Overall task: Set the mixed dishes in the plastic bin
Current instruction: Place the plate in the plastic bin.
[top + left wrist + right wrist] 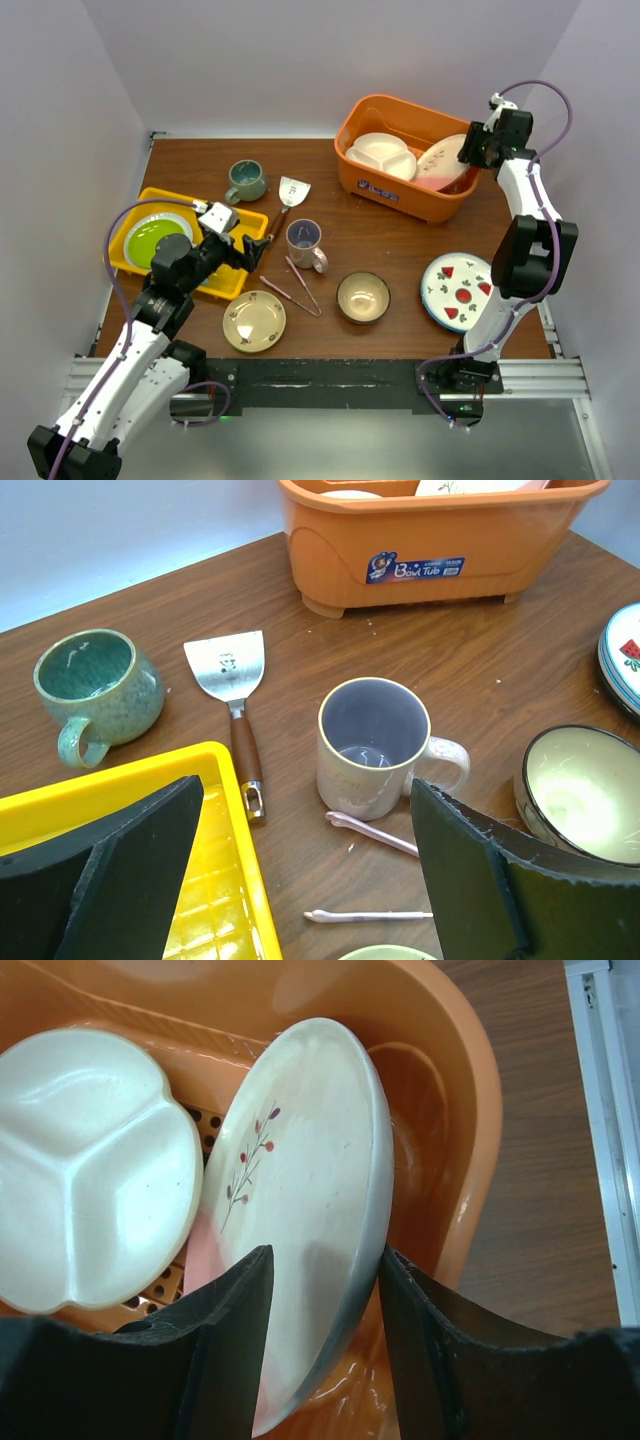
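The orange plastic bin (352,125) stands at the back right. Inside lie a white divided plate (90,1160) and a pink floral plate (300,1180) leaning on the bin's wall (450,1090). My right gripper (325,1290) is open and straddles the floral plate's right rim. Out on the table are a teal mug (245,181), a lavender mug (372,745), a bronze bowl (363,297), a cream plate (254,321) and a watermelon-print plate (457,291). A lime-green plate (155,238) lies in the yellow tray. My left gripper (310,880) hangs open and empty, short of the lavender mug.
The yellow tray (225,285) lies at the left under my left arm. A metal spatula (228,675) lies between the two mugs. Thin pink tongs (375,832) lie just in front of the lavender mug. White walls close in the table on three sides.
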Robot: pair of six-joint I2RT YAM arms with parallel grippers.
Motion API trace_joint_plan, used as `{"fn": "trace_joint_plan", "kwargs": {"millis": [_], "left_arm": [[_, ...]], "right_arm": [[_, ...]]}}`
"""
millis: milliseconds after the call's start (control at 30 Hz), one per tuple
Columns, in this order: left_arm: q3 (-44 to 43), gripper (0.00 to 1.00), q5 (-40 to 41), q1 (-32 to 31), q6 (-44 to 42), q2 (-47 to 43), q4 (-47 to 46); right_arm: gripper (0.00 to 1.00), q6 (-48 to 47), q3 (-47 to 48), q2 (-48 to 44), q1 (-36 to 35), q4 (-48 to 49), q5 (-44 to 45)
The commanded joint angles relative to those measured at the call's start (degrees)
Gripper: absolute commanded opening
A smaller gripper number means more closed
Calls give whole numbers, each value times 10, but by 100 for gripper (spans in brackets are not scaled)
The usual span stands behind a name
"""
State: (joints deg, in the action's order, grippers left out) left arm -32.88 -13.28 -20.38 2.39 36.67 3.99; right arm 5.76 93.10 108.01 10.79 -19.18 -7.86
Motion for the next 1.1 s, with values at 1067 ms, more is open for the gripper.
{"fn": "trace_joint_plan", "kwargs": {"millis": [1067], "left_arm": [[4, 91, 6, 0, -5, -12, -21]], "right_arm": [[22, 99, -65, -43, 8, 49, -122]]}}
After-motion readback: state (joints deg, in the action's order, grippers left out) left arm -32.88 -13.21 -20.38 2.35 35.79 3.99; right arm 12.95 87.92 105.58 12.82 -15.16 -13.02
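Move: The white plate leans inside the orange bin with its raised right rim already between the right hand's half-open fingers. The plate's middle is about 5 cm to that hand's left and 5 cm below, neither ahead nor back. The divided plate lies some 17 cm left, 2 cm ahead and 9 cm below; the bin's right-end rim is roughly 4 cm right, level fore and aft, 2 cm lower. From the idle left hand, the white plate is about 27 cm ahead, 44 cm right and 10 cm lower. Drawing back only about 1 cm, the right hand stays at the bin's right end and, after a slight drift right, eases back left at almost constant height. Its left side rolls up some 10 degrees in the later part, while the fingers narrow from half to about a quarter open around the white plate's raised right rim, which stays between them. ##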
